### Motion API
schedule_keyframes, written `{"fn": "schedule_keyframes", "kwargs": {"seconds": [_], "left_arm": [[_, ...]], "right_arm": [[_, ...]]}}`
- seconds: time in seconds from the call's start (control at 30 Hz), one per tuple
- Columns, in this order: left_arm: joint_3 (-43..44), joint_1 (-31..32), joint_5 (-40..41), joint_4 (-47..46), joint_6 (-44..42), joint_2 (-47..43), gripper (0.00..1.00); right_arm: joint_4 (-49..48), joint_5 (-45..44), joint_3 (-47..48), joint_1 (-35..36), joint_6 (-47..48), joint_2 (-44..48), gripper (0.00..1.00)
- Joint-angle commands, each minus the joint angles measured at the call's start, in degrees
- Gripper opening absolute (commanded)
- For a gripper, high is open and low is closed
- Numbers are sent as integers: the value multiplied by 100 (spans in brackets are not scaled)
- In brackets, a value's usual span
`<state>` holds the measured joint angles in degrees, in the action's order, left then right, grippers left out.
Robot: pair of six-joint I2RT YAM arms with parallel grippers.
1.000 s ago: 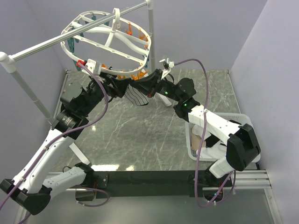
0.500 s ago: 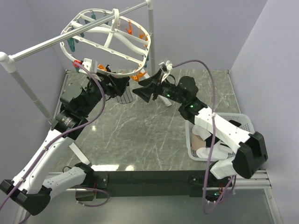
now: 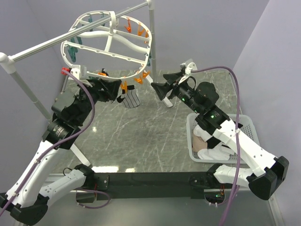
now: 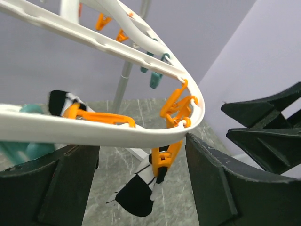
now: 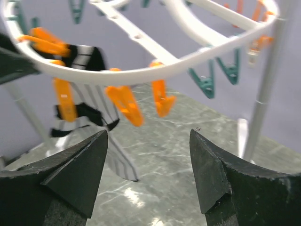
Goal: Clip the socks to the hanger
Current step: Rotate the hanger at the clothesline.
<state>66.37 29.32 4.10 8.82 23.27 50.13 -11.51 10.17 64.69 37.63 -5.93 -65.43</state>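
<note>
The white oval hanger hangs from the rail, tilted. A black-and-white striped sock dangles from an orange clip on its near rim. In the left wrist view that clip pinches the sock just under the hanger rim. My left gripper is open, its fingers standing either side of the clip and rim without touching them. My right gripper is open and empty, to the right of the sock, facing the rim. More socks lie in the basket.
A silver rail with an upright post carries the hanger. A white lattice basket stands at the right by the right arm. Teal clips and more orange clips hang along the rim. Grey marble tabletop lies below.
My right gripper has opened, let go of the striped sock and drawn back to the right. The sock now hangs from the orange clip. The hanger has swung and the left gripper has shifted left.
</note>
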Motion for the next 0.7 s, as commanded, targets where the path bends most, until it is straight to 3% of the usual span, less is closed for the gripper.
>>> {"fn": "schedule_keyframes", "kwargs": {"seconds": [0.0, 0.67], "left_arm": [[-80, -23, 643, -12, 186, -74, 77], [-81, -102, 2209, 849, 213, -311, 76]], "right_arm": [[210, -797, 18, 8, 146, 30, 77], [96, -1097, 1492, 8, -321, -1375, 77]]}}
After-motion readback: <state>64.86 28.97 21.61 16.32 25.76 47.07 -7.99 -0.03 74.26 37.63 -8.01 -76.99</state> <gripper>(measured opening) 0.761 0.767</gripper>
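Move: The hanger's near rim, with the orange clip holding the striped sock, is about 4 cm ahead of the left hand and 3 cm to its right, roughly level. The sock hangs some 7 cm ahead, 4 cm right and 7 cm below that hand; another orange clip with a black cuff sits about 6 cm ahead and 6 cm left. From the right hand the striped sock's clip lies roughly 16 cm left and 1 cm back. Open left hand sweeps about 6 cm left and down, dragging the near rim; right hand advances 6 cm. ##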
